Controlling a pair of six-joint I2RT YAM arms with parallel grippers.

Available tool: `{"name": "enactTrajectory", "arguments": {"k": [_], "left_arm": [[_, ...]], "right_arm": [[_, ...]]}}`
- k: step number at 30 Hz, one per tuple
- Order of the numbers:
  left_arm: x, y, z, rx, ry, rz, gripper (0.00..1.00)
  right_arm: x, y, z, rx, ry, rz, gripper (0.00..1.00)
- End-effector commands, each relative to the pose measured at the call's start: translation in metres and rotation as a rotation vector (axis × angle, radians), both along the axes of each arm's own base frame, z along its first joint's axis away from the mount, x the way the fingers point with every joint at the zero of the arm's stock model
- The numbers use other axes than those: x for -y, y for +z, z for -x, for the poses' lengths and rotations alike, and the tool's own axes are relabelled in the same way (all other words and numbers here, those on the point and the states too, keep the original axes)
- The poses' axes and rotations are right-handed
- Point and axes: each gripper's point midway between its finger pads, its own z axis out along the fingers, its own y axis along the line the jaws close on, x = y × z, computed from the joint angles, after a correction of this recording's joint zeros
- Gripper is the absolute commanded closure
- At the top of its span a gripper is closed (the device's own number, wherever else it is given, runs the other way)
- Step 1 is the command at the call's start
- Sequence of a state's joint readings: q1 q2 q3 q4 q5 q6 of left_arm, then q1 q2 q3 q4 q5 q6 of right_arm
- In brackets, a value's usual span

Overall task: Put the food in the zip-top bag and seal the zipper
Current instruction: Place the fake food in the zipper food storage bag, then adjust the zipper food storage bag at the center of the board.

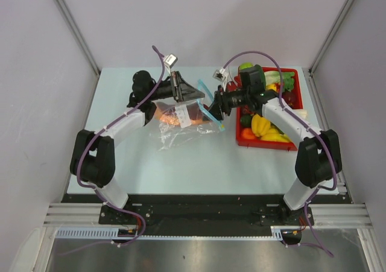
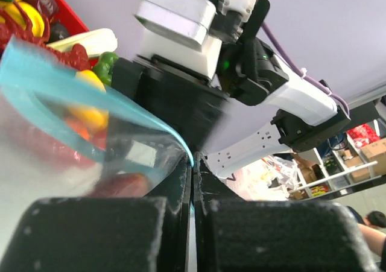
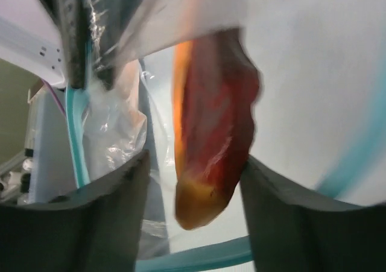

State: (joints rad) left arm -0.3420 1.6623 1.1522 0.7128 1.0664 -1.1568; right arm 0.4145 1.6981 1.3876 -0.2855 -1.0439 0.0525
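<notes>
The clear zip-top bag [image 1: 181,127] lies mid-table with its mouth raised toward the right. My left gripper [image 1: 181,93] is shut on the zipper, the light blue strip [image 2: 139,112], and holds the mouth open; in the left wrist view the jaws [image 2: 194,163] are pressed together on it. My right gripper [image 1: 213,110] is at the bag mouth. Its fingers [image 3: 114,193] stand apart, with a red-orange oblong food piece [image 3: 211,121] hanging loose between them, inside the blue rim [image 3: 199,257]. Orange food [image 1: 170,117] shows inside the bag.
A red tray [image 1: 265,144] at the right holds more toy food, including yellow pieces [image 1: 265,128] and green ones [image 1: 246,67]. White walls close in the table on the left, the back and the right.
</notes>
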Motion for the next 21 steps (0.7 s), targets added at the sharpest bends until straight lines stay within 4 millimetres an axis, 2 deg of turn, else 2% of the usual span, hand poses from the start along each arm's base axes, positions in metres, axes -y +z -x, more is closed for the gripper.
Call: {"name": "enactTrajectory", "arguments": {"k": [1, 3, 5, 6, 9, 10, 12, 13, 16, 19, 20, 21], "left_arm": [[0.0, 0.039, 0.001, 0.166, 0.014, 0.046, 1.0], [0.0, 0.043, 0.003, 0.183, 0.007, 0.049, 1.0], [0.0, 0.042, 0.006, 0.196, -0.004, 0.046, 1.0], [-0.001, 0.043, 0.007, 0.202, -0.003, 0.045, 1.0], [-0.001, 0.04, 0.01, 0.212, -0.011, 0.036, 1.0], [-0.001, 0.039, 0.01, 0.216, -0.012, 0.035, 1.0], [-0.001, 0.037, 0.01, 0.216, -0.013, 0.034, 1.0], [-0.001, 0.035, 0.009, 0.212, -0.009, 0.034, 1.0], [0.0, 0.033, 0.006, 0.213, -0.003, 0.036, 1.0], [0.003, 0.029, 0.005, 0.206, -0.008, 0.037, 1.0], [0.003, 0.028, 0.006, 0.203, -0.012, 0.037, 1.0], [0.003, 0.028, 0.005, 0.201, -0.01, 0.037, 1.0]], "right_arm": [[0.01, 0.035, 0.016, 0.224, 0.058, 0.012, 0.27], [0.014, 0.055, 0.016, 0.271, 0.035, 0.02, 0.21], [0.019, 0.069, 0.012, 0.325, 0.006, 0.044, 0.2], [0.023, 0.085, 0.013, 0.343, -0.003, 0.054, 0.19], [0.036, 0.093, 0.012, 0.35, -0.048, 0.126, 0.18], [0.042, 0.105, 0.009, 0.369, -0.074, 0.133, 0.17], [0.053, 0.109, 0.012, 0.34, -0.1, 0.162, 0.16], [0.058, 0.119, 0.012, 0.348, -0.124, 0.16, 0.16], [0.068, 0.126, 0.012, 0.313, -0.187, 0.178, 0.17], [0.083, 0.102, -0.007, 0.241, -0.321, 0.256, 0.18], [0.092, 0.078, -0.019, 0.196, -0.381, 0.315, 0.18], [0.097, 0.066, -0.025, 0.158, -0.405, 0.336, 0.17]]}}
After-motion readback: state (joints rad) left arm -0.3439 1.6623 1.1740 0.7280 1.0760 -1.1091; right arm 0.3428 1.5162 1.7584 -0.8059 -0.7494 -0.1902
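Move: The toy hot dog lies inside the bag to the right hand's left, its middle about 11 cm left, level fore-and-aft and some 7 cm lower; its near end is by the fingertips. The red bin's middle is roughly 27 cm to that hand's right, 10 cm farther out and 15 cm below. From the left hand, still pinching the blue rim, the hot dog's middle is about 7 cm left, 4 cm back and 13 cm down. The right hand opens wide and backs off the hot dog, up about 12 cm, then right about 7. ##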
